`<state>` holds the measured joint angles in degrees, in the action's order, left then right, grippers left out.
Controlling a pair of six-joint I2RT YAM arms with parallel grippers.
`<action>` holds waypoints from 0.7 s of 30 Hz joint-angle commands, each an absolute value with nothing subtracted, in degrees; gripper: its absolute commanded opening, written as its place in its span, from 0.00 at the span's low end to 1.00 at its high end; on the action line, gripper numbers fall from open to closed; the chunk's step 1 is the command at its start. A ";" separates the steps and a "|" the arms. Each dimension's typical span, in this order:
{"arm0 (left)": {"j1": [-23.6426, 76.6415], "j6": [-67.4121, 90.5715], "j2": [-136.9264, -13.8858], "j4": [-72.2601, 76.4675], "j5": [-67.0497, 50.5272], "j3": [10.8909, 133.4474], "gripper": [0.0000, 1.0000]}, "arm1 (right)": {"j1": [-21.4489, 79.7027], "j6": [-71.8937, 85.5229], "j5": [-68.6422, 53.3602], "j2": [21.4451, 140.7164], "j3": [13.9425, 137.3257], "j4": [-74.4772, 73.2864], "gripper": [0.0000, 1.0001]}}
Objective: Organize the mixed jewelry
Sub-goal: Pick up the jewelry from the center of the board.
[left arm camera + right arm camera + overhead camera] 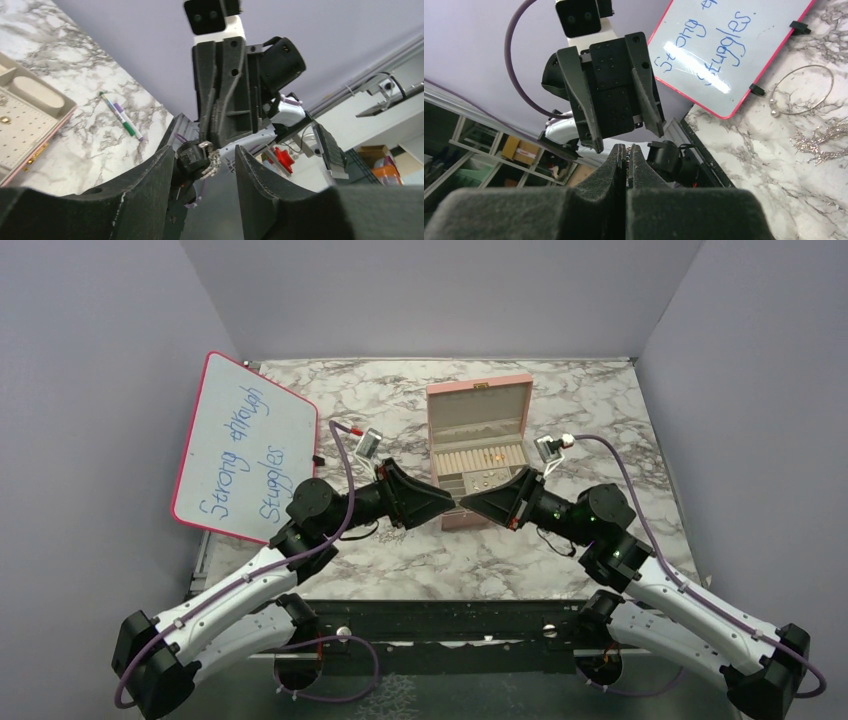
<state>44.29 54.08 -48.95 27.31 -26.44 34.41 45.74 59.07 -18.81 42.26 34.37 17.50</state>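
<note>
My two grippers meet tip to tip in front of the open pink jewelry box (pixel 480 405). The right gripper (pixel 626 148) is shut on a small sparkling silver piece (pixel 213 161), which sticks out past its tips. The left gripper (pixel 204 151) is open, one finger on each side of that piece without touching it. From above, the left gripper (pixel 445 504) and right gripper (pixel 470 502) hide the piece. On the marble lie a thin silver hoop (pixel 804 90) and a glittering silver strand (pixel 821 141). A gold piece (pixel 5 120) sits in the box tray (pixel 30 125).
A red-framed whiteboard (pixel 245 445) with blue writing leans at the left. A green-and-white marker pen (pixel 120 115) lies on the marble right of the box. Grey walls close in the table on three sides. A black rail (pixel 440 620) runs along the near edge.
</note>
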 commanded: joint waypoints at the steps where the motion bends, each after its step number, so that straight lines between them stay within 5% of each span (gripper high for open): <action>1: 45.57 54.56 -49.79 34.03 -30.74 36.15 0.48 | 45.53 63.14 -17.20 41.46 33.14 22.75 0.01; 15: 47.07 53.35 -52.38 35.07 -31.28 37.70 0.22 | 45.57 66.57 -16.52 41.74 32.00 26.19 0.01; 21: 47.13 53.54 -53.12 35.07 -31.20 38.01 0.24 | 45.59 66.66 -16.92 41.69 32.01 26.37 0.01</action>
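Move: The left hand, fingers open, has the silver jewelry pinched in the right fingertips about 2 cm to its right, level in reach and roughly 1 cm lower. Far below, some 30 cm down, the jewelry pile lies about 7 cm ahead and 13 cm left, and the box tray around 16 cm ahead and 9 cm right. From the right hand the jewelry hangs right at the tips, about 1 cm left and 1 cm down. The right fingers keep their shut pinch on the silver jewelry, nearly in place, tipping up some 5 degrees and rising about 1 cm. The left hand eases right towards the jewelry and back towards the base, about 1.5 cm each way, and rises about 1 cm. It turns slightly clockwise while its fingers close from half open to a narrow gap around the dangling part. ##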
